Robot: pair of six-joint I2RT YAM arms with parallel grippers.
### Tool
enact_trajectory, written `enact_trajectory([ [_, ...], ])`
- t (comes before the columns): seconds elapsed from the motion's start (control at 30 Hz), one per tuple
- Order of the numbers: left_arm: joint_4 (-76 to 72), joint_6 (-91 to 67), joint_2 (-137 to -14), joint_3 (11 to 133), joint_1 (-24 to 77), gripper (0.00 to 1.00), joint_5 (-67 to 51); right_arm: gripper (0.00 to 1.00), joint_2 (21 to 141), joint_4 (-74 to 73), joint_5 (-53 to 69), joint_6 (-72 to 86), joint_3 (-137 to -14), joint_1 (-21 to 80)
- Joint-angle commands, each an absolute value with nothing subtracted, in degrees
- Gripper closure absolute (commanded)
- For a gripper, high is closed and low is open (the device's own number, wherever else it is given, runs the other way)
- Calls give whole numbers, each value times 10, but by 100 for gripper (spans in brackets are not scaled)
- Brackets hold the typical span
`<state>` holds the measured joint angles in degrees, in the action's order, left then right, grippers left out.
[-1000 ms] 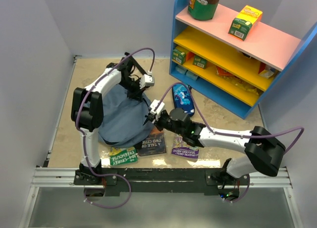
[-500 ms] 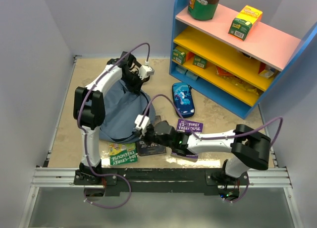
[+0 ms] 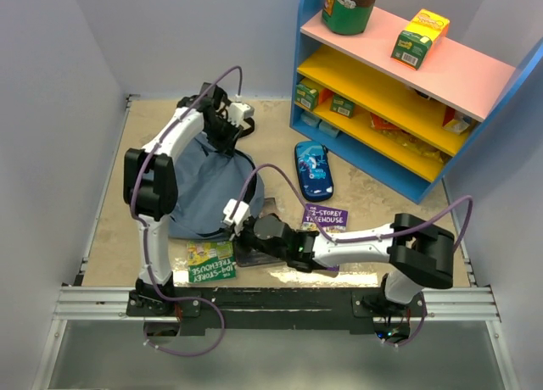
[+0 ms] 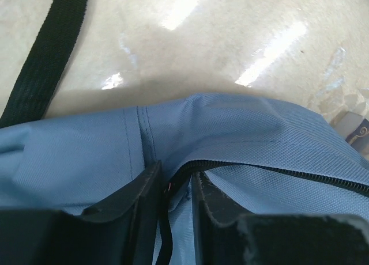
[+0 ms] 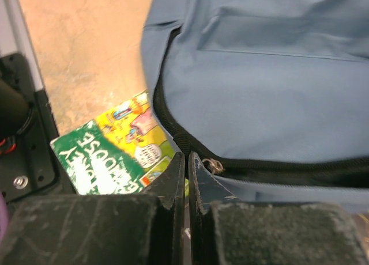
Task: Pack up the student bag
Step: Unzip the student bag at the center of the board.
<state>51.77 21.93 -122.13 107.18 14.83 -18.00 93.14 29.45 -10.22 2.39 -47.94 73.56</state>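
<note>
The student bag (image 3: 202,191), slate-blue with a black zipper, lies left of centre on the table. My left gripper (image 3: 231,125) is opening at the bag's far edge; in the left wrist view (image 4: 176,181) its jaws are around the blue fabric and the zipper end (image 4: 173,187). My right gripper (image 3: 232,221) is at the bag's near right edge; in the right wrist view (image 5: 185,159) its jaws are pressed together at the zipper line (image 5: 190,147), with a small metal pull ring (image 5: 215,166) right beside the fingertip. What sits between the jaws is mostly hidden.
A green book (image 3: 210,263) lies near the bag's front and also shows in the right wrist view (image 5: 109,155). A dark book (image 3: 254,253) lies under my right arm, a purple book (image 3: 325,218) to its right. A dark-blue pencil case (image 3: 313,169) and a blue shelf unit (image 3: 399,110) stand right.
My right gripper has moved left and nearer along the bag's near edge, uncovering the purple book. My left gripper has shifted slightly farther and left with the bag's edge.
</note>
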Motion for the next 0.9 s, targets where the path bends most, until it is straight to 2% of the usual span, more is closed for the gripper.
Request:
enact_trajectory([
  [0.0, 491, 163, -1179, 1116, 80, 68, -170, 100, 875, 322, -126, 65, -457, 692],
  [0.1, 501, 153, -1173, 1121, 45, 69, -177, 100, 867, 322, -125, 81, -454, 661],
  [0.23, 505, 181, -1137, 1063, 37, 68, -185, 100, 888, 309, -116, 81, -479, 631],
  [0.37, 560, 277, -1096, 1043, 39, 65, -240, 100, 920, 291, -92, 73, -515, 608],
  [0.43, 577, 307, -1070, 1030, 39, 52, -266, 100, 924, 291, -90, 70, -519, 600],
  [0.5, 585, 350, -1050, 1023, 39, 33, -281, 100, 925, 291, -87, 70, -521, 597],
  [0.57, 597, 397, -1045, 1027, 40, 30, -303, 100, 926, 292, -88, 71, -521, 595],
  [0.6, 609, 415, -1036, 1027, 42, 24, -314, 100, 927, 291, -86, 71, -521, 594],
  [0.67, 606, 471, -1019, 1006, 51, 22, -344, 100, 926, 292, -84, 74, -519, 594],
  [0.7, 578, 488, -993, 989, 66, 0, -351, 100, 925, 292, -83, 76, -518, 594],
  [0.87, 446, 573, -923, 828, 136, 0, -354, 100, 916, 306, -70, 81, -500, 595],
])
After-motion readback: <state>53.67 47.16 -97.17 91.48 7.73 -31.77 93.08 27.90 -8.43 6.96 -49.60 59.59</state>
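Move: The right hand already has the zipper's black pull tab between its shut fingertips. From it, the right-hand curve of the bag's rim lies about 12 cm ahead, 8 cm right and 4 cm lower. The Treehouse book is some 9 cm back, 6 cm left, and A Tale of Two Cities 4 cm back, 7 cm right, both about 8 cm down. The left hand's part-open fingers straddle the bag's far rim; the shoulder strap is roughly 7 cm ahead, 6 cm right and 3 cm lower. Keeping its pinch on the pull tab, the right hand goes forward about 10 cm and a little right, lifting slightly at first and turning some 15 degrees clockwise, then holds still by the bag's right-hand rim. The left hand sweeps about 10 cm left and slightly forward with the far rim between its fingers, then comes free, rising and swinging back and to the right above the bag as it turns clockwise, tips its fingers forward and spreads them from about a third to fully open. ##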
